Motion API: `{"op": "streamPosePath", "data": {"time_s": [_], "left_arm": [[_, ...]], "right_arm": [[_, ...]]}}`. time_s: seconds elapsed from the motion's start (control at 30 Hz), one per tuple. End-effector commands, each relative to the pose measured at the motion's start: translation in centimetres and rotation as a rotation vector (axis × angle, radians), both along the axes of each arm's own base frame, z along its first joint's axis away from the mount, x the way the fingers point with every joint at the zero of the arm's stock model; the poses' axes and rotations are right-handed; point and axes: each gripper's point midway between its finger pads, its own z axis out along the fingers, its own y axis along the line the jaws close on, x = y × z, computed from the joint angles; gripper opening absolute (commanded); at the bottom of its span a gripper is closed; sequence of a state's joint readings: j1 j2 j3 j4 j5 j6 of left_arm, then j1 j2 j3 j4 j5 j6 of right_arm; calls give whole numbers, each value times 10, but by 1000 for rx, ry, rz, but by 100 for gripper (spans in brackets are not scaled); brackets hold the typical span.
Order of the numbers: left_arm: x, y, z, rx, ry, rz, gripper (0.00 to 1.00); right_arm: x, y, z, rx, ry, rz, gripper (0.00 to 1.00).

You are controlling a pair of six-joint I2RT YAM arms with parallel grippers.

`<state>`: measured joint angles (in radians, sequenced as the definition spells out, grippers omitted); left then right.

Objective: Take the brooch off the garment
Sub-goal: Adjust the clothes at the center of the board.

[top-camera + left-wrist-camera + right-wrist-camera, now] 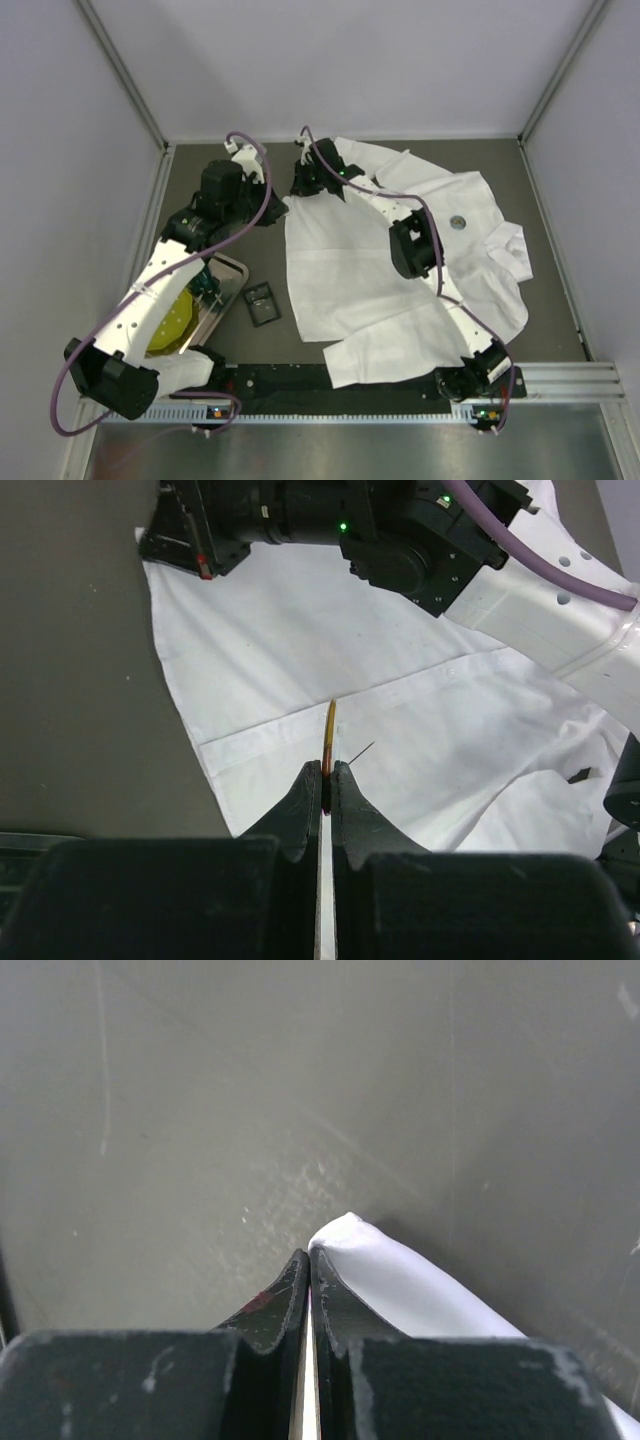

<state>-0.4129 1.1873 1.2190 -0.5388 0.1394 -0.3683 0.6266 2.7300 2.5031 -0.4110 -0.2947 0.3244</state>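
Note:
The garment is a white shirt spread flat over the dark table. My left gripper is shut on the brooch, a thin gold-orange piece seen edge-on with a fine pin sticking out to its right. It hangs high above the shirt's hem. In the top view the left gripper sits at the shirt's upper left edge. My right gripper is shut on a raised fold of the white cloth; from above the right gripper is at the shirt's top left corner.
A silver tray holding a yellow-green item lies at the left under my left arm. A small black object lies between tray and shirt. A small round dark disc sits on the shirt near its collar. Grey walls enclose the table.

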Motion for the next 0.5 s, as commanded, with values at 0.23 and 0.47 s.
{"op": "streamPosePath", "data": {"time_s": [0.23, 0.47], "left_arm": [[-5, -22, 3, -120, 38, -54, 0], [-17, -65, 1, -142, 33, -223, 0]], "right_arm": [[41, -5, 115, 174, -211, -111, 43], [-18, -90, 186, 31, -142, -177, 65]]}}
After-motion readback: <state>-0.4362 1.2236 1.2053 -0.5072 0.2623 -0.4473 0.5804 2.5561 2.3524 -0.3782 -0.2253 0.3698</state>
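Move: The garment's far-left corner is already pinched in the right fingertips, right at the hand point and close to the board. Its far sleeve end lies about 12 cm farther out and 14 cm to the right; the black box sits roughly 26 cm back and 7 cm left of this hand. From the left hand, hovering high, the corner is some 18 cm ahead, about straight in line, and 22 cm below. The garment's corner is drawn a little farther out and let go: the right hand rises and reaches forward about 3 cm, its fingers parting from shut to over half open, then swings back and to its right off the corner, still rising, to end some 5 cm higher. The left hand, shut on a small flat thing with a pin, drifts about 3 cm right. ##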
